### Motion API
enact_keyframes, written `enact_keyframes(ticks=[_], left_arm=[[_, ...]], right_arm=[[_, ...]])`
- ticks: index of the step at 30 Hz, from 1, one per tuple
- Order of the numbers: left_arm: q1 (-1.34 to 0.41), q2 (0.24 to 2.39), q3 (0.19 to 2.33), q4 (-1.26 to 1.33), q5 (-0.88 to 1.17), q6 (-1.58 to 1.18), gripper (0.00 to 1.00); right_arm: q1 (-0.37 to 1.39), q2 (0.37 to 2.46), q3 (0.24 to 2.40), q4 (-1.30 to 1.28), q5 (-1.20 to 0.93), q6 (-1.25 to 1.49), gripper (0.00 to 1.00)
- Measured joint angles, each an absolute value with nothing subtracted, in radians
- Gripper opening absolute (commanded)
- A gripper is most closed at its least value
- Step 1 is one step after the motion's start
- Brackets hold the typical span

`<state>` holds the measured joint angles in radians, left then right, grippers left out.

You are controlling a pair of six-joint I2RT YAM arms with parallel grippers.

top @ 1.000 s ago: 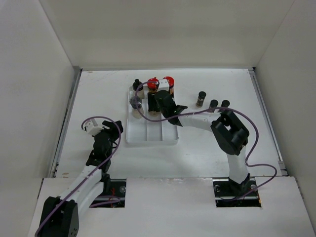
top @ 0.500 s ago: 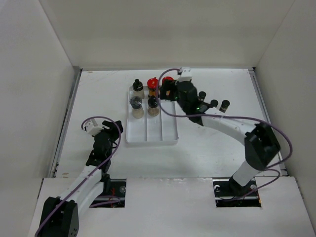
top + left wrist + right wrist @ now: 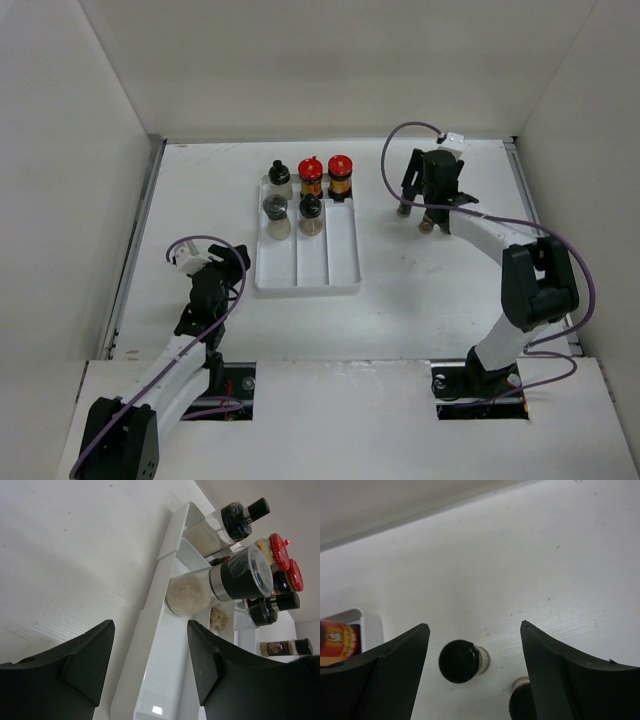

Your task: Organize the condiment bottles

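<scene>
Five condiment bottles stand at the back of the white tray. They are two red-capped ones, a black-capped clear one, a grey-capped one and a black-capped one. My right gripper hangs open over small dark bottles on the table right of the tray. One black-capped bottle sits below the gap between its fingers, untouched, with another beside it. My left gripper is open and empty, facing the tray's left side.
White walls enclose the table on the left, back and right. The front halves of the tray's three compartments hold nothing. In the left wrist view a small dark-labelled bottle stands far beyond the tray.
My right arm left the tray's middle compartment, where a black-capped bottle now stands in front of a red-capped one, and swung right over the small dark bottles. The left arm has not moved.
</scene>
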<state>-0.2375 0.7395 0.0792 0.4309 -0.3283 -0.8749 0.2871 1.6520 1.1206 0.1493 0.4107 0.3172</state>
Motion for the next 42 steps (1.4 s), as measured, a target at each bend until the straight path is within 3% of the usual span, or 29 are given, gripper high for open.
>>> enact_keyframes(ticks=[8, 19, 26, 32, 42], left_arm=[[-0.239, 0.741, 0.079, 0.431, -0.330, -0.871, 0.58], [-0.244, 0.749, 0.079, 0.433, -0.331, -0.871, 0.58], [-0.245, 0.756, 0.079, 0.434, -0.331, -0.871, 0.58], [-0.245, 0.756, 0.079, 0.434, -0.331, -0.871, 0.58], [-0.245, 0.753, 0.079, 0.435, -0.331, -0.871, 0.58]], right_arm=[[0.294, 1.767, 1.177, 0.082, 0.410, 0.279, 0.75], [0.336, 1.795, 1.196, 0.075, 0.410, 0.257, 0.60], [0.347, 1.800, 1.196, 0.060, 0.411, 0.268, 0.58], [0.353, 1.811, 1.196, 0.048, 0.411, 0.284, 0.41], [0.449, 1.707, 1.180, 0.052, 0.458, 0.276, 0.39]])
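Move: Just to the left of the right hand, about 3 cm over, level in reach and some 9 cm lower, stands the leftmost of the three small black-capped bottles. The middle small bottle is roughly 6 cm right of that bottle and 5 cm nearer the base, the right small bottle about 12 cm right and 5 cm nearer. The tray's right red-capped jar sits about 17 cm left of it and 4 cm farther out. From the left hand the leftmost bottle lies about 45 cm right, 17 cm ahead and slightly lower. Sinking about 5 cm, the right hand comes down over the leftmost small bottle, tipping slightly downward, then edges some 3 cm left and a little lower while its partly open fingers close in on the black cap and pinch it. With that grip kept, it rises about 4 cm and carries left towards the tray, drawing slightly back. ##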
